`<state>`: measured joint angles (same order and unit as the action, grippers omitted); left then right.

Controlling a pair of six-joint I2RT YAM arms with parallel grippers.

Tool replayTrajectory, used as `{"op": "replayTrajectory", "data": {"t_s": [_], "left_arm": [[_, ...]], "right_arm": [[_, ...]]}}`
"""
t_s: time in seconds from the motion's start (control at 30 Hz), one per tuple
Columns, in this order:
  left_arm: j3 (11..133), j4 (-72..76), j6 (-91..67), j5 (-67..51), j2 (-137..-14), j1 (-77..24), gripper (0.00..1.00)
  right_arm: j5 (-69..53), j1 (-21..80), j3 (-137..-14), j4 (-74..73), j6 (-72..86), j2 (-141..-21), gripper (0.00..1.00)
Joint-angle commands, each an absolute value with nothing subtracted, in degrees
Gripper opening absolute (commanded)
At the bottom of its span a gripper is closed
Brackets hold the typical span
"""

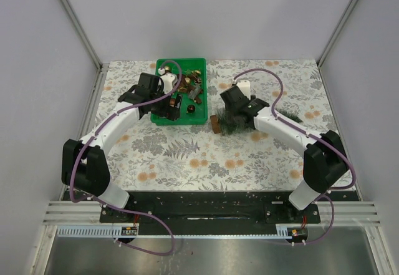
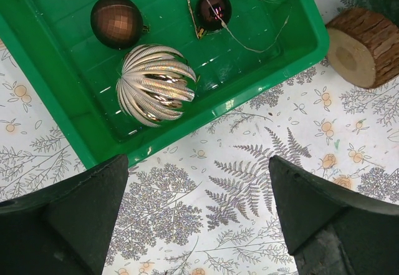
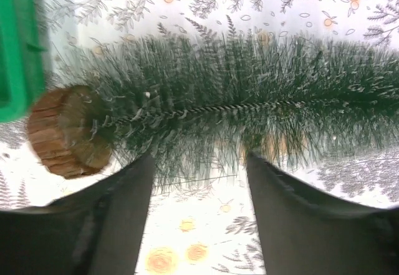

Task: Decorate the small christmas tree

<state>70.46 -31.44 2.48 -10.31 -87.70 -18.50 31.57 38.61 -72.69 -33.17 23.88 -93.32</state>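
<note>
The small christmas tree (image 1: 227, 125) lies on its side on the tablecloth just right of the green tray (image 1: 181, 60), its wooden-slice base (image 3: 65, 131) pointing toward the tray. My right gripper (image 3: 199, 163) hovers over the tree's lower half, open, with its fingertips brushing the outer bristles and bristles and cloth showing between them. My left gripper (image 2: 198, 175) is wide open above the cloth at the tray's near edge, holding nothing. In the tray lie a silver ribbed bauble (image 2: 156, 85), a brown faceted ball (image 2: 116, 20) and a dark red ball (image 2: 214, 10) with thin wire.
Several more small ornaments (image 1: 190, 85) fill the tray's far part. The tree's base (image 2: 358, 47) is close to the tray's right corner. White walls enclose the table on three sides.
</note>
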Motion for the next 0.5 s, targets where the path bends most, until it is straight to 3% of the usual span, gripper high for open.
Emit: {"op": "replayTrajectory", "data": {"t_s": [0.0, 0.1, 0.3, 0.47], "left_arm": [[72.4, -31.6, 2.3, -10.3, -84.8, -18.7, 0.99], [72.5, -32.2, 2.6, -10.1, -84.6, -18.7, 0.99], [72.6, -32.6, 3.3, -10.0, -83.9, -18.7, 0.99], [72.5, -32.6, 3.8, -9.8, -83.7, -18.7, 0.99]], "right_arm": [[25.3, 33.4, -73.7, -38.3, 27.6, -92.3, 0.78], [22.2, 29.5, -74.4, -40.4, 31.8, -91.5, 0.85], [18.8, 20.5, -76.0, -49.2, 47.6, -89.0, 0.86], [17.6, 16.7, -76.0, -46.4, 51.3, -87.6, 0.88]]}}
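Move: Just below the right hand, the tree lies on its side, running left to right. Its middle is about 6 cm to the hand's right, 2 cm ahead and 5 cm below. Its wooden stump lies some 7 cm to the left and 1 cm ahead, and the green box's middle about 17 cm left and 7 cm ahead. From the idle left hand the tree's middle is some 25 cm to the right, about level. Sweeping about 10 cm to the right, the empty right hand travels from over the stump half towards the tree's tip and sinks some 2 cm on the way. The already parted fingers open on to nearly full width, while the wrist turns about 30 degrees clockwise and tips the fingers farther down; contact with the bristles can't be made out. ##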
